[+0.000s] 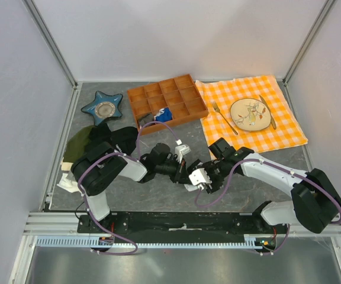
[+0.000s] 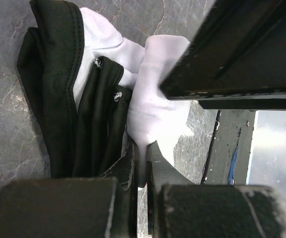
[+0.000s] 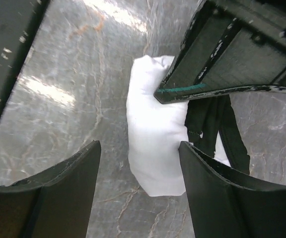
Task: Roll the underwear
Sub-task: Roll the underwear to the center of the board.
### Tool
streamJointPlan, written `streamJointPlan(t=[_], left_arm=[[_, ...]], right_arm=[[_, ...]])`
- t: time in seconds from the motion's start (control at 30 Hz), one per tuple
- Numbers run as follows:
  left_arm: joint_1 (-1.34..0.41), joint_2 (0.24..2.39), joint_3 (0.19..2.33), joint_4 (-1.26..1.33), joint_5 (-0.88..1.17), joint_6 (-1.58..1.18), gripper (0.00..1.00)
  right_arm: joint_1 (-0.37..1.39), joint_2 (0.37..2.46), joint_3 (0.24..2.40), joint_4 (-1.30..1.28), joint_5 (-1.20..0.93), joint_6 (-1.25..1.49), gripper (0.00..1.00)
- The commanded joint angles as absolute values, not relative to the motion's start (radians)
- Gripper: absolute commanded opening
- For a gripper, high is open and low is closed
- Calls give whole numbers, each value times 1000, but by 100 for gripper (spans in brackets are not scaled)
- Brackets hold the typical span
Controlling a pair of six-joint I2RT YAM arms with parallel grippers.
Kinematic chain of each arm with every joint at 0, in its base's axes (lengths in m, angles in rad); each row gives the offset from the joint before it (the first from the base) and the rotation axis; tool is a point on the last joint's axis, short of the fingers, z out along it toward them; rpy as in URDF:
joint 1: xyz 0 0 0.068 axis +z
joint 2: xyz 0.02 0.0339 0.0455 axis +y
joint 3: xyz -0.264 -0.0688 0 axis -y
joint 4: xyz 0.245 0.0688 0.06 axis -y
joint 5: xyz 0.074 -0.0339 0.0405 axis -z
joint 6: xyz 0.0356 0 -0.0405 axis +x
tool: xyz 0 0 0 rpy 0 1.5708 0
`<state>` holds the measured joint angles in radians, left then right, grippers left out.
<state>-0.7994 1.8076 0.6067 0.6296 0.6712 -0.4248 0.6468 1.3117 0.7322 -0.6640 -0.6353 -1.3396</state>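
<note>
The underwear (image 2: 158, 99) is a small white garment with black trim (image 2: 58, 89), partly rolled into a white bundle on the grey table. My left gripper (image 2: 142, 148) is shut on a fold of the white fabric at the bundle's near end. In the right wrist view the white roll (image 3: 153, 134) lies between the spread fingers of my right gripper (image 3: 139, 146), which is open, with one finger (image 3: 202, 168) against the roll's side. In the top view both grippers, left (image 1: 185, 173) and right (image 1: 201, 177), meet at the table's middle and hide most of the garment.
An orange divided tray (image 1: 167, 100) and a blue star dish (image 1: 102, 106) stand at the back. A checked cloth (image 1: 283, 127) with a plate and cutlery lies back right. A black clothing heap (image 1: 120, 139) and an olive cloth (image 1: 76, 142) lie at the left.
</note>
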Motion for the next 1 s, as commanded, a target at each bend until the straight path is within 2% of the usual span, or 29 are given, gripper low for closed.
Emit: streamJointPlan(t=[0.0, 0.07, 0.1, 0.17, 0.2, 0.27, 0.3, 0.37, 0.57, 0.63, 0.7, 0.83, 0.97], left_arm=[[-781, 1859, 591, 452, 618, -476, 2], [-778, 1846, 592, 474, 614, -497, 5], [-778, 1835, 589, 488, 604, -503, 12], [-776, 1766, 559, 559, 571, -518, 21], [-778, 1731, 522, 587, 551, -522, 29], [-778, 1657, 483, 621, 483, -490, 35], [-779, 1570, 442, 639, 456, -471, 43], [-790, 1481, 393, 664, 387, -391, 47], [-954, 1183, 193, 791, 241, -92, 54], [-1017, 1128, 163, 796, 195, -22, 60], [-1057, 1112, 167, 778, 170, 38, 65], [-1155, 1152, 238, 701, 101, 165, 67], [-1184, 1285, 331, 628, 71, 235, 67]], right_arm=[[676, 1367, 684, -525, -500, -1348, 71], [683, 1394, 675, -506, -462, -1348, 69], [684, 1422, 676, -509, -457, -1344, 65], [686, 1448, 689, -526, -451, -1328, 58], [686, 1472, 695, -540, -449, -1324, 49], [684, 1500, 734, -590, -456, -1283, 39], [683, 1526, 751, -618, -478, -1278, 30], [672, 1555, 808, -711, -518, -1263, 25], [623, 1751, 1027, -1041, -719, -1276, 21], [601, 1859, 1089, -1151, -758, -1282, 20], [589, 1949, 1158, -1196, -794, -1276, 20], [563, 2045, 1213, -1233, -810, -1249, 21], [554, 2089, 1235, -1232, -805, -1233, 22]])
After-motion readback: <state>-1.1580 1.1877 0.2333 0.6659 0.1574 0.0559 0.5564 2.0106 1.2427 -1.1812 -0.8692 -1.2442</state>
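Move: The left hand has the left end of the white underwear roll pinched at table level; the roll's middle is about 4 cm to its right and 1 cm ahead. From the open right hand, that middle is some 3 cm ahead, 5 cm left and 3 cm down, with the dark waistband some 4 cm beyond it. The wooden organizer lies about 31 cm ahead of the right hand and 16 cm left, the checkered cloth 27 cm ahead and 15 cm right. The right hand dips about 3 cm forward and down with a little left, closes on the right end of the white roll, and then, keeping that pinch low at the table, turns some 50 degrees so its top side goes forward, drawing back about 3 cm as it turns. Meanwhile the left fingers open and let go of the left end, and that hand rises about 6 cm and swings left, then back about 6 cm, its wrist winding the opposite way by some 45 degrees, to hang open behind and above the roll. ##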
